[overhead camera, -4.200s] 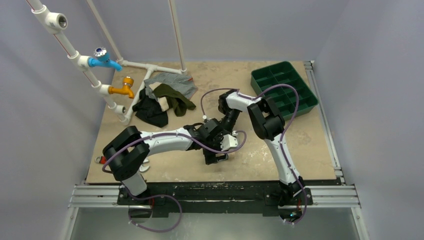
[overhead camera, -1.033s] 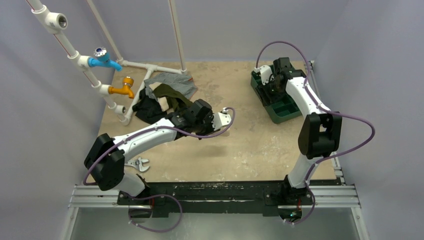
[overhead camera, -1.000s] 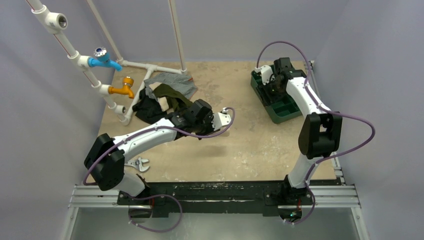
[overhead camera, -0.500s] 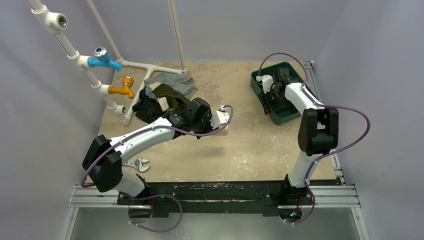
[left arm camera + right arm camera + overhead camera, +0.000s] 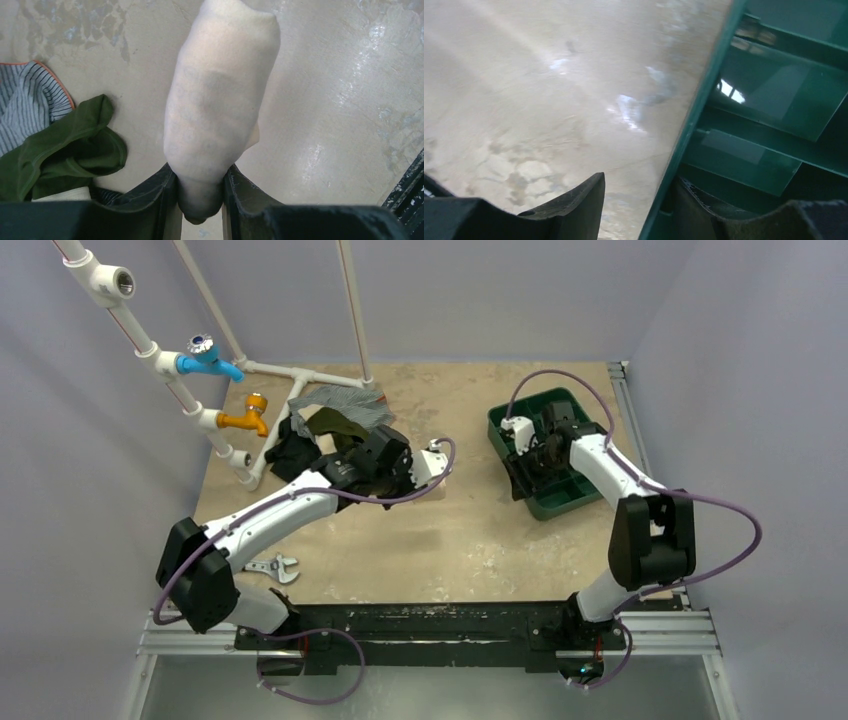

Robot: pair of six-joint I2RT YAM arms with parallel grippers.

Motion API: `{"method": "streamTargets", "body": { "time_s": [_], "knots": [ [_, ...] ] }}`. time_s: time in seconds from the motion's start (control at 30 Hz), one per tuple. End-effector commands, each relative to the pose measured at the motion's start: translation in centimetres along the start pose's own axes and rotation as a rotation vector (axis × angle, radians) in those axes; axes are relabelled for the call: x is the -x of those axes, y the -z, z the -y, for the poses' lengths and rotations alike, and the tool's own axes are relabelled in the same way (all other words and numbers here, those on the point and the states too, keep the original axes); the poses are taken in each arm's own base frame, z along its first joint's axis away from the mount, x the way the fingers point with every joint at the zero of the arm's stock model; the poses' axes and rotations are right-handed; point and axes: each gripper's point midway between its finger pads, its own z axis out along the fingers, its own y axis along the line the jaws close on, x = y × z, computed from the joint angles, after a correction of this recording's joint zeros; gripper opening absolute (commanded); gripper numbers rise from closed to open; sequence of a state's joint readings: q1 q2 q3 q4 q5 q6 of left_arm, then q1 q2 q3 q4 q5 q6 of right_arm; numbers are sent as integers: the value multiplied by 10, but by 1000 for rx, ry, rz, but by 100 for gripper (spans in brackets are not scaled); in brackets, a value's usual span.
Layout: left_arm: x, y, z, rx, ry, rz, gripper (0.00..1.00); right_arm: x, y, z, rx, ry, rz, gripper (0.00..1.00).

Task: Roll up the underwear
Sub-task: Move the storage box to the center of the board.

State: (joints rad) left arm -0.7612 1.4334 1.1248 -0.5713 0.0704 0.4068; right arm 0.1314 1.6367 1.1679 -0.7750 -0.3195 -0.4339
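The underwear is a pale beige roll hanging from my left gripper, whose jaws are shut on its lower end. From above, that gripper hovers over the table's middle, just right of the clothes pile. My right gripper straddles the near-left wall of the green tray. One finger is inside a compartment against the wall; the other stands outside over the table, with a gap to the wall. The top view shows this gripper at the tray's left edge.
An olive-green garment and a grey striped one lie left of the roll, with a black garment beside them. White pipes carrying a blue tap and an orange tap stand at the back left. A wrench lies near the front left.
The green tray has slid left and nearer, turning, with my right gripper at its wall. My left arm has drifted slightly back and left with the roll.
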Motion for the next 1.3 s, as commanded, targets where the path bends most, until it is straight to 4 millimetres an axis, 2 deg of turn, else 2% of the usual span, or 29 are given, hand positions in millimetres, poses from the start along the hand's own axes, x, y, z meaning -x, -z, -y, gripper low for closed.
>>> {"method": "streamTargets", "body": {
  "time_s": [0.0,0.13,0.33,0.47,0.63,0.83,0.9,1.03,1.27],
  "knots": [
    [17,32,-30,98,-4,54,0,9,13,-62,162,141,82,50],
    [14,38,-40,106,20,35,0,12,4,-104,294,235,98,51],
    [8,41,-61,128,118,51,0,12,-13,-154,512,332,90,49],
    [7,42,-79,152,160,63,0,24,-5,-161,526,379,143,49],
    [26,32,-90,128,156,89,0,56,20,-140,355,416,246,50],
    [68,16,-112,105,158,139,0,77,50,-90,210,332,330,50],
    [81,7,-121,103,155,155,0,82,64,-67,162,284,362,50],
    [110,-13,-133,97,135,183,0,81,79,-36,71,211,396,50],
    [166,-51,-132,108,29,226,0,67,91,-8,-5,104,435,51]
  ]
}}
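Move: The storage box's middle lies about 7 cm right of the right hand and 5 cm ahead, roughly 4 cm below; that hand's open fingers already straddle its left wall. The rolled underwear in the left hand is some 19 cm left of the right hand and 2 cm back, about 4 cm higher. From the left hand the box is about 29 cm right, 8 ahead and 11 lower; the olive garment lies 11 ahead and 11 left, the striped one 17 ahead and 12 left, both about 13 below. The box is dragged by its left wall towards the board's centre, the right hand going about 13 cm left and 8 back while turning counter-clockwise; then the still half-open fingers come free, rising and swinging back right and forward over the box. The left hand, keeping its grip on the rolled underwear, rises and goes left and forward, then forward and right, 16 cm forward overall. ##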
